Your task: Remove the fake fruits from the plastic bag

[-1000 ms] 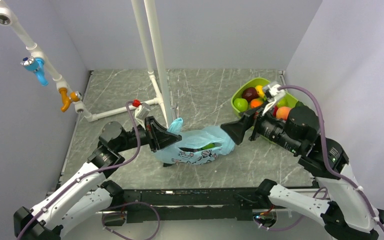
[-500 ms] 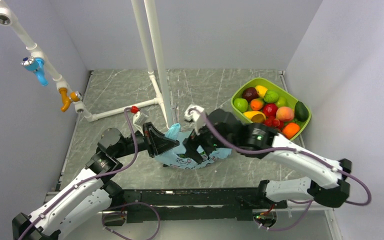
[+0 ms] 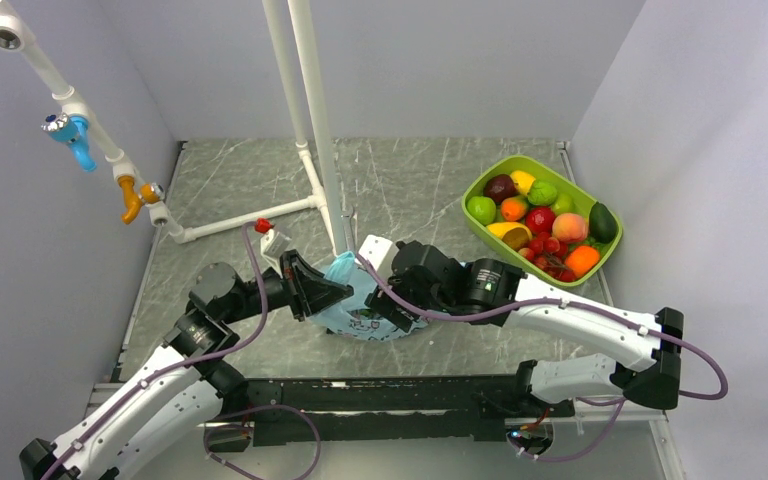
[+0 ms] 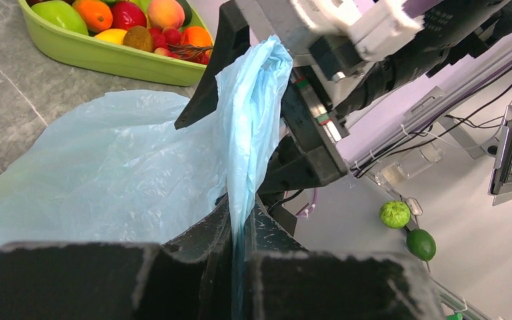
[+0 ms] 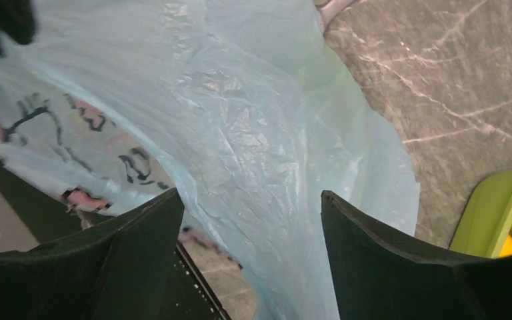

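Note:
The light-blue plastic bag lies bunched on the table between my two arms. My left gripper is shut on the bag's twisted handle, which stands up from the jaws. My right gripper is open and low over the bag, its two fingers straddling the bag's film without pinching it. The bag's printed side shows in the right wrist view. Something green shows inside the bag. Several fake fruits fill the lime-green tray.
The lime-green tray stands at the back right and also shows in the left wrist view. White pipes rise just behind the bag. Two small green fruits lie beyond the right arm in the left wrist view.
My right arm has swung from the tray leftward and down onto the bag. My left gripper keeps its hold on the handle and has drawn slightly back. The bag is more bunched.

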Motion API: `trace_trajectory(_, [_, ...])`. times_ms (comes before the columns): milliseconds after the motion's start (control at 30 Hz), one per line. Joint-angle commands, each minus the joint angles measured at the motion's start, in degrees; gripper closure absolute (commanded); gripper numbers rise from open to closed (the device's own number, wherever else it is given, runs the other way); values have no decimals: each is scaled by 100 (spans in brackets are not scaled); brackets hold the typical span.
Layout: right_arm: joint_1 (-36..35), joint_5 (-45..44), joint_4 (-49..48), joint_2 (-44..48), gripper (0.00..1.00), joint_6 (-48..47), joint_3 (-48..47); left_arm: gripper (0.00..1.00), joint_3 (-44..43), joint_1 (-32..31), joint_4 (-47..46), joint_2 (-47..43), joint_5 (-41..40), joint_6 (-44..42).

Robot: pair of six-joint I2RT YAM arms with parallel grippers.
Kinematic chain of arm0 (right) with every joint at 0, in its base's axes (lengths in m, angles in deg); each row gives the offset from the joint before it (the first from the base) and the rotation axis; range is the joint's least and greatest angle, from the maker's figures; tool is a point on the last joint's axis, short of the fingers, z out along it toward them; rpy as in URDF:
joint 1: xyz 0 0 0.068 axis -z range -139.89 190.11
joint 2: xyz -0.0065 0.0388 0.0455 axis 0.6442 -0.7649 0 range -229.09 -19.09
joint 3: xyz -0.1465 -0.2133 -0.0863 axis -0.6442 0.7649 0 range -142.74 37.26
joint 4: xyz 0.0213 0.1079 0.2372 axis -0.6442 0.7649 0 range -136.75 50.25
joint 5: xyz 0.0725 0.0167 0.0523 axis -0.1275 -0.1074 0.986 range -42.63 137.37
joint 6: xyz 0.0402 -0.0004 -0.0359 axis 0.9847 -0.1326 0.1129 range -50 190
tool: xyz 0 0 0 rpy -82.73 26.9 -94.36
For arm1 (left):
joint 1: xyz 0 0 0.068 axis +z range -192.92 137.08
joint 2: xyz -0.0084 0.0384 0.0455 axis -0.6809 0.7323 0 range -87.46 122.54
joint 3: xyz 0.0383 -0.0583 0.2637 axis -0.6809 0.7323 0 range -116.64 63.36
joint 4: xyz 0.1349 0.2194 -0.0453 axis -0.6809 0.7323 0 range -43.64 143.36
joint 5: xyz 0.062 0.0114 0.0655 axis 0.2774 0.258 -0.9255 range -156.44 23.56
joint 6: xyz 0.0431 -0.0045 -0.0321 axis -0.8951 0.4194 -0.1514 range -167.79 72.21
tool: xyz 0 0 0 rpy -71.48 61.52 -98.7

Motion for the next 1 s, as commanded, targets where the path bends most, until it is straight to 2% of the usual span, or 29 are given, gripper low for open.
trace_trajectory(0, [-11,-1117,-724,136,31,146,225,88,-25,-28,-106,-111,91,7])
trace_trajectory(33, [-16,-1305,-920,153,40,196,302,85,-64,-25,-39,-156,98,-9])
trace_trajectory(67, [-11,-1440,-1081,159,55,217,351,80,-106,-24,77,-213,75,-34])
trace_trajectory(100, [-18,-1606,-1216,150,67,373,376,70,-170,-29,249,-275,-4,-54])
trace_trajectory(200, [-14,-1886,-1406,128,95,792,345,25,-567,-24,1298,-481,-482,-133])
trace_trajectory(233, [-14,-1994,-1461,127,100,979,333,17,-749,-29,1831,-552,-645,-177])
trace_trajectory(367, [41,-2377,-1535,198,100,1818,193,8,-1408,-21,3156,-799,-1162,-312])
trace_trajectory(467, [168,-2451,-1341,243,100,2439,-58,7,-1689,-25,3832,-893,-1141,-216])
trace_trajectory(633, [485,-2668,-782,286,100,3596,-487,7,-1284,-33,3614,-942,-552,395])
trace_trajectory(700, [537,-2775,-762,399,100,3874,-522,11,-1047,-97,3446,-865,-644,782])
trace_trajectory(767, [592,-2900,-919,554,100,4031,-461,13,-858,-563,3132,-748,-983,1056])
trace_trajectory(833, [687,-2959,-1013,658,100,4110,-450,12,-904,-1264,3160,-573,-2020,1145])
trace_trajectory(967, [801,-2889,-1351,684,100,3703,-555,10,-1667,-2653,3513,84,-3651,859])
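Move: The bag's loose edge runs between the right hand's open fingers, its catching point about 3 cm ahead and a little below. The bag's body lies some 6 cm ahead, 3 cm left and 14 cm below the right hand; beyond it the wrench lies 22 cm ahead and 10 cm left, the green bin 25 cm ahead and 35 cm right. From the left hand, still pinching a gathered end, that edge lies about 9 cm right, 5 ahead and 8 below. Forward over the bag goes the right hand, shutting its fingers on the loose edge within the first 4 cm, then lifting the edge some 9 cm while going on forward and a little right, turning about 50 degrees clockwise. The left fingers open and let go of their gathered end; that hand swings up and to the left, then back and down beside the bag, tipping downward. ##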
